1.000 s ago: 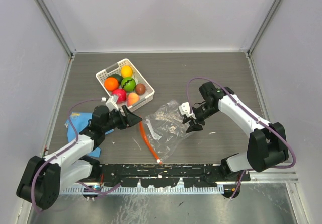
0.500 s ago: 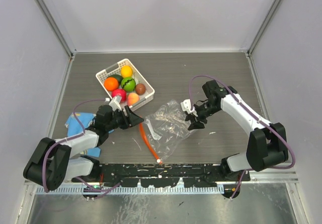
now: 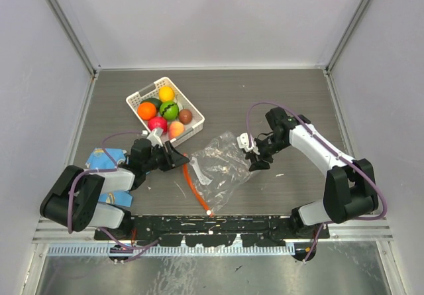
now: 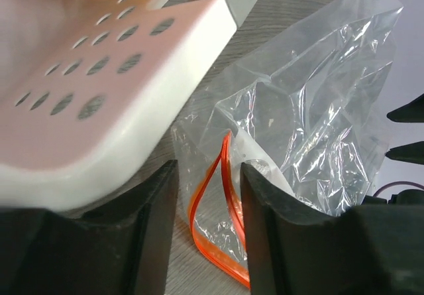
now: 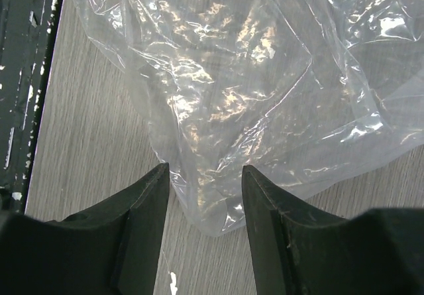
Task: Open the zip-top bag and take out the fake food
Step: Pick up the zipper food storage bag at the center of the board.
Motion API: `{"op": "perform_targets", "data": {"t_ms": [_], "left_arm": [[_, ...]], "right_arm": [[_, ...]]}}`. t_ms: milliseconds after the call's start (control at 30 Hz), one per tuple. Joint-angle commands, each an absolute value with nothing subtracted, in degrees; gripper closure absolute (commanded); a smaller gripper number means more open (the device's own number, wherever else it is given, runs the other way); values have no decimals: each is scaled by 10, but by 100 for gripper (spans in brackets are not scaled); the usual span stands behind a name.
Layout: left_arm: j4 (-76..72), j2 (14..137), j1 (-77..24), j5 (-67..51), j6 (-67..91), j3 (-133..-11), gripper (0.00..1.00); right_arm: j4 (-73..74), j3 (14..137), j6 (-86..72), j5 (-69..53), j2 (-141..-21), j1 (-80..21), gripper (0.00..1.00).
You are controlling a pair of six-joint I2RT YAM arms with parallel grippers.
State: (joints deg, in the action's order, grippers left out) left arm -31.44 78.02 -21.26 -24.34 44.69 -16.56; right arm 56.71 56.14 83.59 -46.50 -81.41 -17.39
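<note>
The clear zip-top bag (image 3: 222, 165) lies crumpled on the table, its orange zip strip (image 3: 193, 181) on the left and parted into a loop (image 4: 228, 199). The fake food, several round toy fruits (image 3: 165, 111), sits in the white basket (image 3: 134, 98). My left gripper (image 3: 177, 157) is low by the basket's near corner, open, and the zip loop lies between its fingers (image 4: 209, 209) without touching them. My right gripper (image 3: 254, 157) hovers open at the bag's right edge. A bag corner (image 5: 222, 219) lies on the table below that gripper (image 5: 205, 202), untouched.
The basket wall (image 4: 99, 96) fills the upper left of the left wrist view, close to the left finger. A blue printed cloth (image 3: 106, 158) lies under the left arm. The black rail (image 3: 212, 225) runs along the near edge. Small white specks (image 3: 279, 174) dot the table.
The left jaws have narrowed while staying at the zip strip, and the left arm has folded back toward its base. The right gripper has barely moved.
</note>
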Motion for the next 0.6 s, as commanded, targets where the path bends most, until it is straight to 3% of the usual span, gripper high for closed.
{"op": "perform_targets", "data": {"t_ms": [0, 267, 367, 567], "left_arm": [[-377, 798, -214, -264, 451, -174, 62], [-392, 809, -214, -277, 458, -174, 83], [-392, 803, -214, -279, 459, -170, 96], [-386, 774, -214, -267, 460, -153, 100]], "right_arm": [[549, 556, 833, -465, -811, -172, 47], [527, 548, 821, -446, -819, -172, 47], [521, 545, 816, -435, -820, -172, 47], [507, 537, 811, -401, -827, -172, 47]]}}
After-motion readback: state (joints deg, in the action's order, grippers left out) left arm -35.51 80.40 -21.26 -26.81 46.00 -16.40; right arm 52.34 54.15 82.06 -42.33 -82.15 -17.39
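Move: The open orange zip's far end lies right at the left fingertips, about 1 cm ahead and 1 cm below. From that hand, the bag's middle is some 9 cm right and 4 cm back, and the fruit basket is about 16 cm ahead and 7 cm left, with its peach some 10 cm ahead and 3 cm left. The right hand hovers roughly 5 cm above the bag's right corner, level with it both ways. The orange zip's far end is pinched by the left fingers, which shut from about half open while the hand stays low, easing less than 1 cm to the right. The right hand, fingers still half open, sinks nearly 2 cm towards the bag's right corner, edging about 1 cm forward and 1 cm right. ##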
